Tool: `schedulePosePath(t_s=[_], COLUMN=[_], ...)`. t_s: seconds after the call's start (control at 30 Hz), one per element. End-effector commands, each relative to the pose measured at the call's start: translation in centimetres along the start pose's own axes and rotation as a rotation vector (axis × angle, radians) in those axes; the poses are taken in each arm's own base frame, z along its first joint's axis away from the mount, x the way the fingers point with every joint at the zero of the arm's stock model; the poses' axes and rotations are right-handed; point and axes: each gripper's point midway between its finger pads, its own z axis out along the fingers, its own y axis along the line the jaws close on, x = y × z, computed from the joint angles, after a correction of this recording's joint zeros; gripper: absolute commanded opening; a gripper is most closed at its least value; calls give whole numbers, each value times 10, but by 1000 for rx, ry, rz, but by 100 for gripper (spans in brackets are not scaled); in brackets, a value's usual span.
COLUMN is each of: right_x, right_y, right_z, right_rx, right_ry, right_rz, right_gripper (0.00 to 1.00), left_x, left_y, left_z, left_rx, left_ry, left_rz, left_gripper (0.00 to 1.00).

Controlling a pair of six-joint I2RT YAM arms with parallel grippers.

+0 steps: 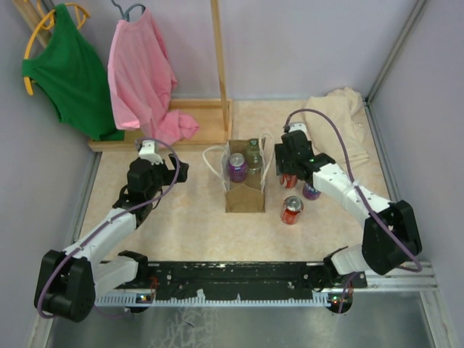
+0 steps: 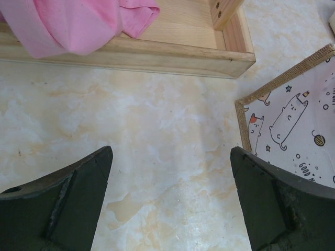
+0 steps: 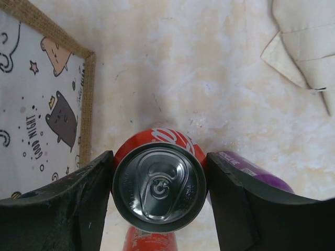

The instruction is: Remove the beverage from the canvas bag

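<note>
The tan canvas bag point(image 1: 243, 194) with white rope handles stands open mid-table, its cat-print outer sides showing in the left wrist view point(image 2: 293, 120) and the right wrist view point(image 3: 36, 94). A purple can point(image 1: 237, 167) and a clear bottle point(image 1: 254, 155) stand inside it. My right gripper point(image 1: 290, 176) is just right of the bag, shut on an upright red can point(image 3: 157, 185), its fingers against both sides of the can. A second red can point(image 1: 292, 210) and a second purple can point(image 1: 312, 191) stand on the table beside it. My left gripper point(image 1: 176, 169) is open and empty point(image 2: 171, 151) left of the bag.
A wooden rack base point(image 1: 196, 123) with a pink shirt point(image 1: 141, 76) draped onto it stands at the back left, and a green shirt point(image 1: 69, 69) hangs beside it. A pale beige cloth point(image 1: 341, 116) lies at the back right. Walls close in on both sides.
</note>
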Motion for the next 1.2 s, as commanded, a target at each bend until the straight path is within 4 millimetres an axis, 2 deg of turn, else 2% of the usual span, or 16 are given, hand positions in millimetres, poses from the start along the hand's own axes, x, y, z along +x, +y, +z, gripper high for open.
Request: schedulePosePath(t_s=[0.0, 0.27, 0.37, 0.4, 0.43, 0.5, 0.53, 0.57, 0.67, 0.8, 0.97, 1.1, 1.17], right_x=[-26, -10, -2, 0, 2, 7, 7, 8, 5, -19, -75, -129, -156], right_y=[13, 18, 20, 20, 21, 21, 20, 20, 20, 14, -6, -29, -39], right_z=[3, 5, 7, 8, 8, 9, 9, 9, 7, 0, -22, -58, -83], right_rx=[-55, -91, -98, -101, -104, -102, -98, -96, -86, -50, 57, 152, 175], right_ry=[-80, -54, -37, -30, -25, -17, -15, -13, -23, -83, -215, -384, -483], right_rz=[64, 75, 69, 67, 65, 57, 53, 48, 39, 28, 40, 86, 115], right_gripper=[0, 0, 6, 10, 20, 59, 70, 75, 82, 85, 87, 88, 88], left_x=[-9, -8, -7, -7, -7, -8, -8, -7, -9, -9, -11, -12, -13], left_y=[-5, -4, -5, -5, -5, -4, -4, -4, -5, -5, -7, -7, -7], left_z=[-1, 0, 1, 1, 1, 1, 0, 0, 0, 1, 1, 1, 1], left_rx=[13, 10, 13, 13, 13, 10, 9, 8, 10, 13, 19, 16, 15], left_ry=[-28, -25, -21, -20, -22, -24, -25, -23, -26, -24, -26, -30, -31], left_rz=[1, 1, 0, 0, -1, 0, 0, 0, 2, 0, 1, 4, 6], left_gripper=[100, 100, 100, 100, 100, 100, 100, 100, 100, 100, 100, 100, 100])
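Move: Under the right hand, which already holds a red can, the free table spot lies about 1 cm back, 1 cm to its left and some 11 cm below. The purple can stands roughly 9 cm to the right of that spot and 2 cm nearer the base; the other red can stands about 10 cm back and 2 cm to the right of it. The canvas bag is some 15 cm left of the hand and 1 cm ahead. From the idle left hand, the spot lies about 33 cm to the right, 1 cm back and 12 cm below. Lowering the held red can about 3 cm, with a slight slide back and left, the right hand brings it down onto the table between the canvas bag and the purple can. There it pauses and opens its fingers to let go, then climbs some 10 cm while reaching about 5 cm forward, fingertips tipping up. ##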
